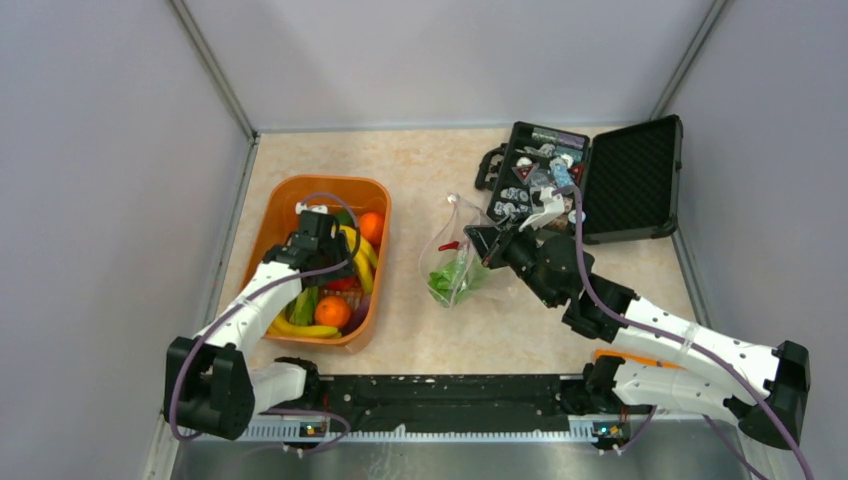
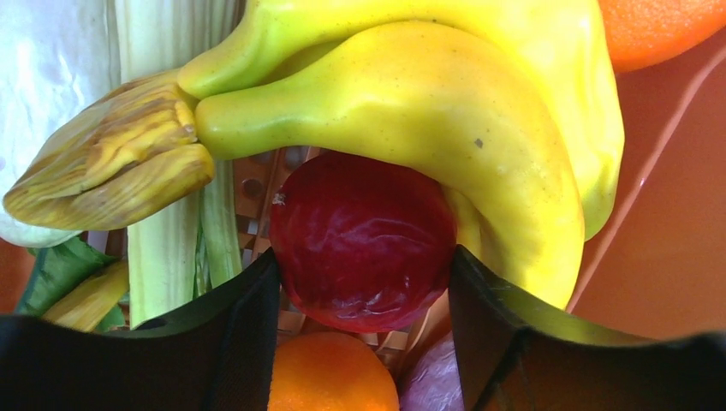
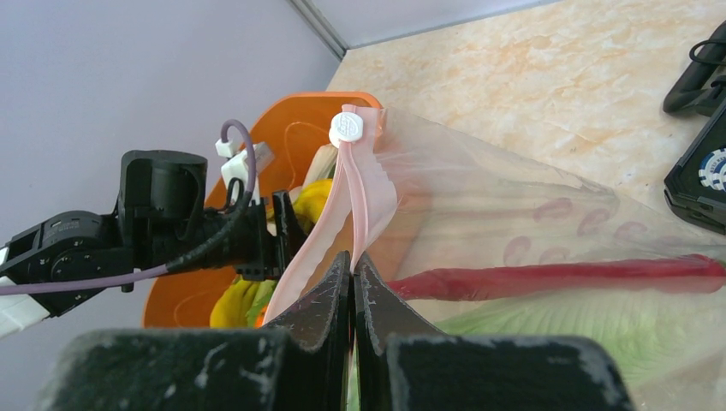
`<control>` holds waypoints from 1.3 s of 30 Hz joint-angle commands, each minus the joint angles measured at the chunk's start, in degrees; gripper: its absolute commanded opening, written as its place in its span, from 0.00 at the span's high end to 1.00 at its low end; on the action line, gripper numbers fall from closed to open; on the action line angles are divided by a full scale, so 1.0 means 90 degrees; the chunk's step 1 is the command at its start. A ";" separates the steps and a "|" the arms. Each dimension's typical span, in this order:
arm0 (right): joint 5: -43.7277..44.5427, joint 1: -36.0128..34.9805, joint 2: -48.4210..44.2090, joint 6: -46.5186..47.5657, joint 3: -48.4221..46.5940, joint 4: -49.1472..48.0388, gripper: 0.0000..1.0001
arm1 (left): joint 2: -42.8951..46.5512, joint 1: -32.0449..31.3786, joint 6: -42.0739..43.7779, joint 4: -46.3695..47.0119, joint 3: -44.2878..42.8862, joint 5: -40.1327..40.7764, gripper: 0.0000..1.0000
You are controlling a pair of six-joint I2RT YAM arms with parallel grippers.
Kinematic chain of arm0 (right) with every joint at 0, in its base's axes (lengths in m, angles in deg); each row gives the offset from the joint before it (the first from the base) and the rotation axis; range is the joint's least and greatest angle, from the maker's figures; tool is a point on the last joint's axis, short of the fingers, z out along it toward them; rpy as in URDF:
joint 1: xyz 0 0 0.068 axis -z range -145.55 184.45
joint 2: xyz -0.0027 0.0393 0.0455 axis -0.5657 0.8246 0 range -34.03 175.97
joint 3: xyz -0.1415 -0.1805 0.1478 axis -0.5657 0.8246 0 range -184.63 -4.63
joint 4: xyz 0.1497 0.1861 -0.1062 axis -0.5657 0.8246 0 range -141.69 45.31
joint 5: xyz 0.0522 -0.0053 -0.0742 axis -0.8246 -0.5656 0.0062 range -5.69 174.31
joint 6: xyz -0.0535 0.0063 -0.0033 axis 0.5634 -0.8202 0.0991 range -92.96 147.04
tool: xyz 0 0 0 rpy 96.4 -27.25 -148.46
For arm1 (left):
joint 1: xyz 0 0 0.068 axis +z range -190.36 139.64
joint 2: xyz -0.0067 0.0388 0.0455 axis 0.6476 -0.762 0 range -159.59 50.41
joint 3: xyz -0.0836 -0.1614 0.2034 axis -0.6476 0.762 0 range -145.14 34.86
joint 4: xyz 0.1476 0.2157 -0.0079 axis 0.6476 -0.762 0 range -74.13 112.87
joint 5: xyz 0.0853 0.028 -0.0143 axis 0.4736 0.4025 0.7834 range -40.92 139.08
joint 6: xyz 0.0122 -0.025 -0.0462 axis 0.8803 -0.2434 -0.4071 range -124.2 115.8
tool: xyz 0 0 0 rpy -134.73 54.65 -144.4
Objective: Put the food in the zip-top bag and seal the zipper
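My left gripper (image 1: 318, 240) (image 2: 364, 257) is down in the orange tub (image 1: 300, 190), and its jaws press both sides of a dark red round fruit (image 2: 364, 240) lying under yellow bananas (image 2: 428, 103). Oranges (image 1: 371, 226) (image 2: 330, 372) lie around it. The clear zip-top bag (image 1: 455, 265) (image 3: 514, 197) lies mid-table with a red chilli (image 3: 556, 278) and a green leafy piece (image 3: 556, 321) inside. My right gripper (image 1: 478, 240) (image 3: 353, 257) is shut on the pink zipper (image 3: 355, 188) at the bag's mouth and holds it up. A white slider (image 3: 347, 128) sits on the zipper's end.
An open black hard case (image 1: 630, 180) with small chips and packets stands at the back right, close behind my right arm. Grey walls close in the table on the left, back and right. The tub also holds green stalks (image 2: 163, 257) and a purple piece (image 2: 437, 385).
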 commanded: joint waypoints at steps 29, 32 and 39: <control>-0.0016 0.0049 0.0011 0.0010 -0.0158 -0.0334 1.00 | 0.2182 0.0030 0.0189 0.0669 -0.0323 -0.0688 0.85; -0.0005 0.0051 0.0013 0.0010 -0.0086 -0.0450 1.00 | 0.2360 0.0030 0.0091 0.0799 -0.0398 -0.1055 0.86; -0.0013 0.0050 0.0094 0.0035 -0.0134 -0.0433 1.00 | 0.2730 0.0030 -0.0118 0.1571 -0.0358 -0.1934 0.87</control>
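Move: The red fruit is already between my left fingers, down in the orange bin. The bag's open mouth, where it goes, is some 23 cm to my left hand's right, about 2 cm back and 15 cm higher. The bananas arch about 5 cm ahead and 2 cm right, the near orange sits 7 cm back and 2 cm left. From my right hand, which pinches the bag's lip, that mouth lies about 8 cm left, 1 cm ahead and 8 cm below. I keep my grip on the red fruit and raise my left hand about 13 cm, nearly straight up from beside the bananas, easing a few centimetres right towards the bag late in the rise. As it climbs, my wrist tips the fingers up from steeply down to nearer forward, close to 30 degrees. My right hand stays put, still pinching the bag's lip. ##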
